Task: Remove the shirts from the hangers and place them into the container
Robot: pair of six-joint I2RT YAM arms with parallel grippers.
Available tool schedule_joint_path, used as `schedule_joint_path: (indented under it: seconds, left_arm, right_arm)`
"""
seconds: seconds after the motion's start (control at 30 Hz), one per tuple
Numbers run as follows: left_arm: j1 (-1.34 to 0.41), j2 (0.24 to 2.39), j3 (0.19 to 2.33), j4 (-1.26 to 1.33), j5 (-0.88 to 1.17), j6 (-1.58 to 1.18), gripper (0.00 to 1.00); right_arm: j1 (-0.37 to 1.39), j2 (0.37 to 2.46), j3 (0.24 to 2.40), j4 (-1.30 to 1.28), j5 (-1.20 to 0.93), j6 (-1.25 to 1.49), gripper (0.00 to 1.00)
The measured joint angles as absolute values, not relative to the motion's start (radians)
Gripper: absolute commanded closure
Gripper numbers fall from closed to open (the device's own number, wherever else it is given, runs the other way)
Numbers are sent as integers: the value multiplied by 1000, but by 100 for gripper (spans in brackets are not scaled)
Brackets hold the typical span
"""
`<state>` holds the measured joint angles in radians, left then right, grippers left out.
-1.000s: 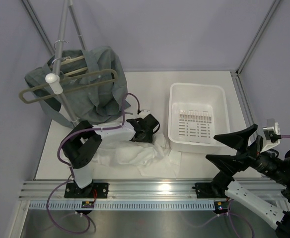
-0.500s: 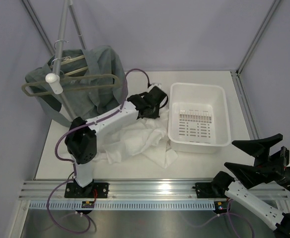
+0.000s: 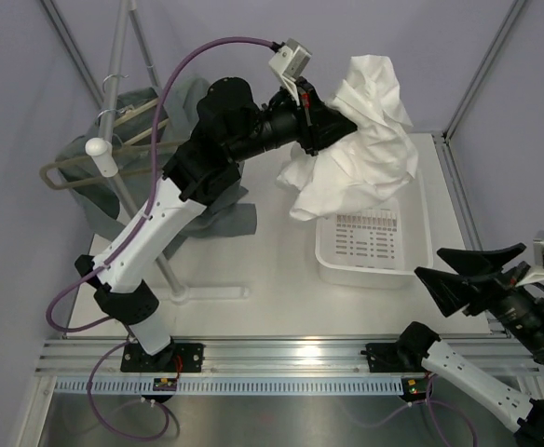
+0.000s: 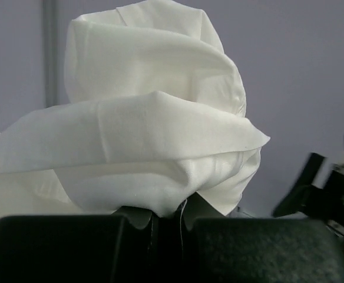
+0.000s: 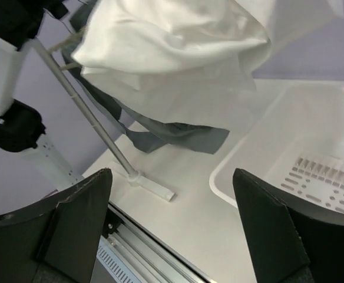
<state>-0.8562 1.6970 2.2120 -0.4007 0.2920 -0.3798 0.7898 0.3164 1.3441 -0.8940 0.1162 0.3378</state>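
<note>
My left gripper point(image 3: 335, 126) is raised high and shut on a fold of the white shirt point(image 3: 365, 149), which hangs bunched above the far half of the white container point(image 3: 370, 270). In the left wrist view the cloth point(image 4: 154, 135) billows over the closed jaws of the left gripper point(image 4: 172, 227). The grey-green shirt point(image 3: 90, 200) still hangs on a light-wood hanger point(image 3: 140, 128) at the back left. My right gripper point(image 3: 472, 270) stands open and empty near the table's right front, with nothing between its fingers in the right wrist view point(image 5: 172, 230). There the container's rim point(image 5: 231, 177) shows.
A metal pole point(image 3: 114, 102) with a white knob point(image 3: 100, 154) carries a tan looped hanger point(image 3: 72, 170). Its flat foot point(image 3: 207, 293) rests on the table left of the container. Frame posts stand at the back corners.
The left arm has lifted the white shirt from the table up and rightward over the container. The right arm has drawn back toward the right edge, jaws still wide.
</note>
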Motion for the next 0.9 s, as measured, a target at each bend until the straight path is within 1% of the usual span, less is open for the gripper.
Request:
schedule_joint_path:
  seconds: [0.03, 0.07, 0.1, 0.17, 0.2, 0.47, 0.53, 0.7, 0.9]
  left_arm:
    - [-870, 1697, 2212, -373, 337, -392, 100]
    - [-883, 1705, 2214, -354, 375, -402, 100]
    - [-900, 1721, 2227, -340, 414, -419, 100]
    - [-925, 1755, 2245, -320, 460, -440, 100]
    - [-937, 1774, 2250, -312, 480, -450, 100]
    - [-962, 1892, 2251, -314, 545, -496, 100]
    - [-960, 1904, 2253, -320, 551, -498, 100]
    - [-952, 1913, 2271, -316, 588, -518, 100]
    - [-941, 1936, 2278, -278, 645, -563, 100]
  right_arm:
    - [790, 320, 1322, -892, 124, 347, 21]
    - [790, 327, 1291, -886, 131, 354, 30]
    - [790, 337, 1250, -873, 132, 363, 55]
    - [790, 367, 1189, -851, 113, 380, 80]
    - [790, 390, 1161, -836, 99, 382, 99]
    - [790, 596, 1030, -645, -224, 417, 100]
    - [790, 627, 1001, -591, -273, 417, 100]
    - [790, 697, 944, -471, -346, 418, 100]
    - [793, 819, 904, -307, -361, 411, 100]
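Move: The left hand, high up with the white shirt bunched in its fingers, has the container about 13 cm to its right, 6 cm ahead and some 50 cm below; the grey shirt hangs roughly 38 cm left, 6 cm ahead and 25 cm lower. From the right hand, the white shirt's middle is about 18 cm ahead, 10 cm left and 8 cm higher, while the container lies straight ahead, some 25 cm out and 39 cm below. The left hand keeps its pinch on the white shirt and carries it about 10 cm to the right, drawing back some 5 cm early on and then sinking about 6 cm towards the container, while the wrist swings clockwise some 25 degrees. Meanwhile the right hand sweeps roughly 20 cm left and 13 cm down with a smaller reach forward, past the near side of the shirt, its nearly wide-open fingers shutting empty early on as it tips down and turns counter-clockwise; it ends close to the hanging cloth, contact not visible. ##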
